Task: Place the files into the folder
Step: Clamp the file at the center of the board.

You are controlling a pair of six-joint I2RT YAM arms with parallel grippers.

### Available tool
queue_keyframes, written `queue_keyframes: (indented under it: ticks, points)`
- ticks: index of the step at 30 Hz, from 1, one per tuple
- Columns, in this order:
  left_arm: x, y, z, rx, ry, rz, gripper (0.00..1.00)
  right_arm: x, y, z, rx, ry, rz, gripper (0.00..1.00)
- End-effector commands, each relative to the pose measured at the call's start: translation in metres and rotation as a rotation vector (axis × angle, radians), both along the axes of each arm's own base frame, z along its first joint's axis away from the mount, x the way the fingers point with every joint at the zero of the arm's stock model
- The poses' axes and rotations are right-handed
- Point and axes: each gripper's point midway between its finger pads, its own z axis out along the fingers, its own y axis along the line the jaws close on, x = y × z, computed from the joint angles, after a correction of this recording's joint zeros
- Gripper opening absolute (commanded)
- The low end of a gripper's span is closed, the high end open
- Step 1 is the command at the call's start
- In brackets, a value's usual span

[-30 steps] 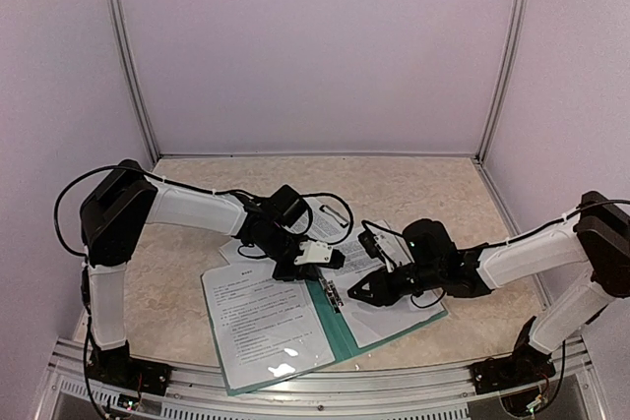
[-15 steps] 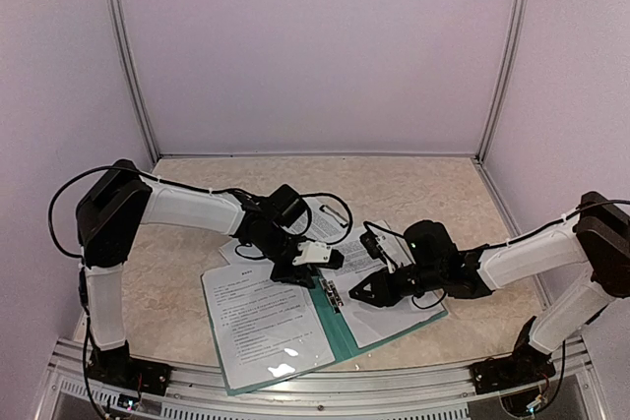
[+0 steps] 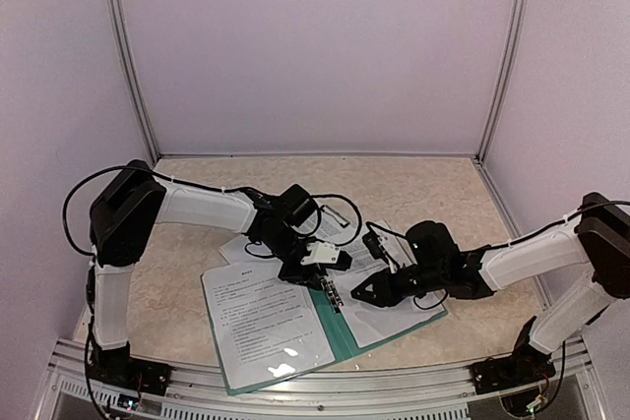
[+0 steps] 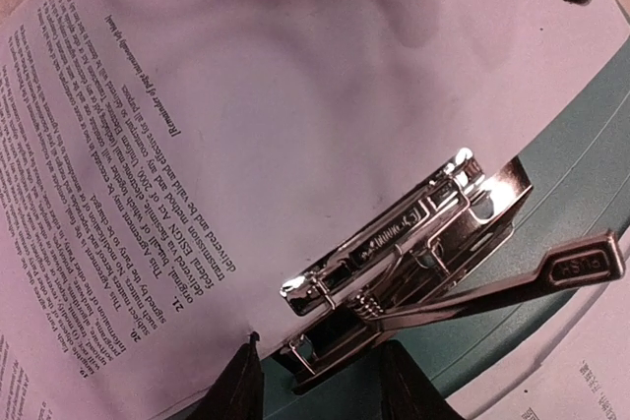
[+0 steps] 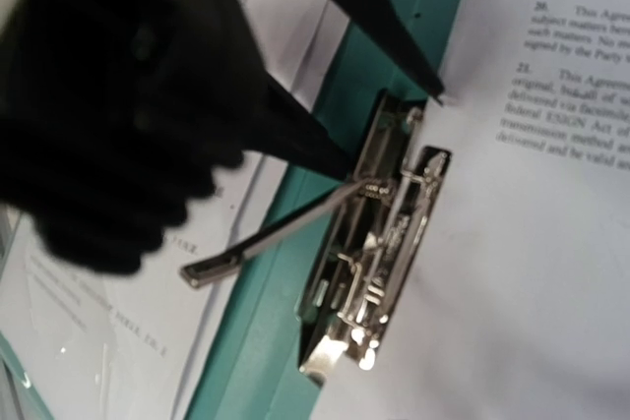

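The teal folder [image 3: 332, 330] lies open near the table's front. One printed sheet [image 3: 261, 327] lies on its left flap and another [image 3: 399, 310] on the right. The spine's metal clip [image 4: 413, 243] rests on the edge of the right sheet [image 4: 246, 95], its lever [image 4: 551, 268] sticking out. My left gripper [image 4: 325, 386] is open, its fingertips either side of the clip's near end, holding nothing. It shows from above as black fingers [image 5: 394, 46] over the clip [image 5: 389, 233]. My right gripper [image 3: 356, 294] hovers over the right sheet, its two tips apart.
More loose printed sheets [image 3: 246, 248] lie on the table behind the folder, under my left arm. Booth walls and metal posts [image 3: 133, 76] close in the back and sides. The front rail [image 3: 315, 390] runs just below the folder's near edge.
My left gripper has opened over the clip, and the left arm has shifted slightly to the right. The right arm has stayed put.
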Motion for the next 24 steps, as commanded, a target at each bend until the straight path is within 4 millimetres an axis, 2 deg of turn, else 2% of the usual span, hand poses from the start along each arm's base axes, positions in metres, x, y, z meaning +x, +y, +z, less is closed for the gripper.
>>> queue_keyframes:
  ticks: [1,24]
  points:
    - [-0.009,-0.002,-0.011,0.024,0.022,-0.052,0.39,0.002,-0.006,0.001,0.004,-0.009,-0.017,0.29]
    - [-0.012,0.016,-0.024,0.069,-0.026,-0.032,0.13,0.001,-0.005,0.000,0.009,0.002,-0.012,0.29]
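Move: The metal clip on the folder's spine lies under and just back of the left hand: its middle is about 4 cm back, 2 cm to the right and 1 cm lower, its far end already between the parted fingertips. The clip's lever end is some 8 cm straight back of that hand; the left page's middle lies about 11 cm back and 11 cm left. From the right hand, the clip's middle is about 5 cm left, 1 cm ahead and 6 cm below. Pinches the far end of the metal clip: the left fingers, already straddling that end where it meets the right page's edge, close in from both sides until their gap is less than half what it was. The left hand itself stays in place, within about half a centimetre, still pointing down and to the right. ##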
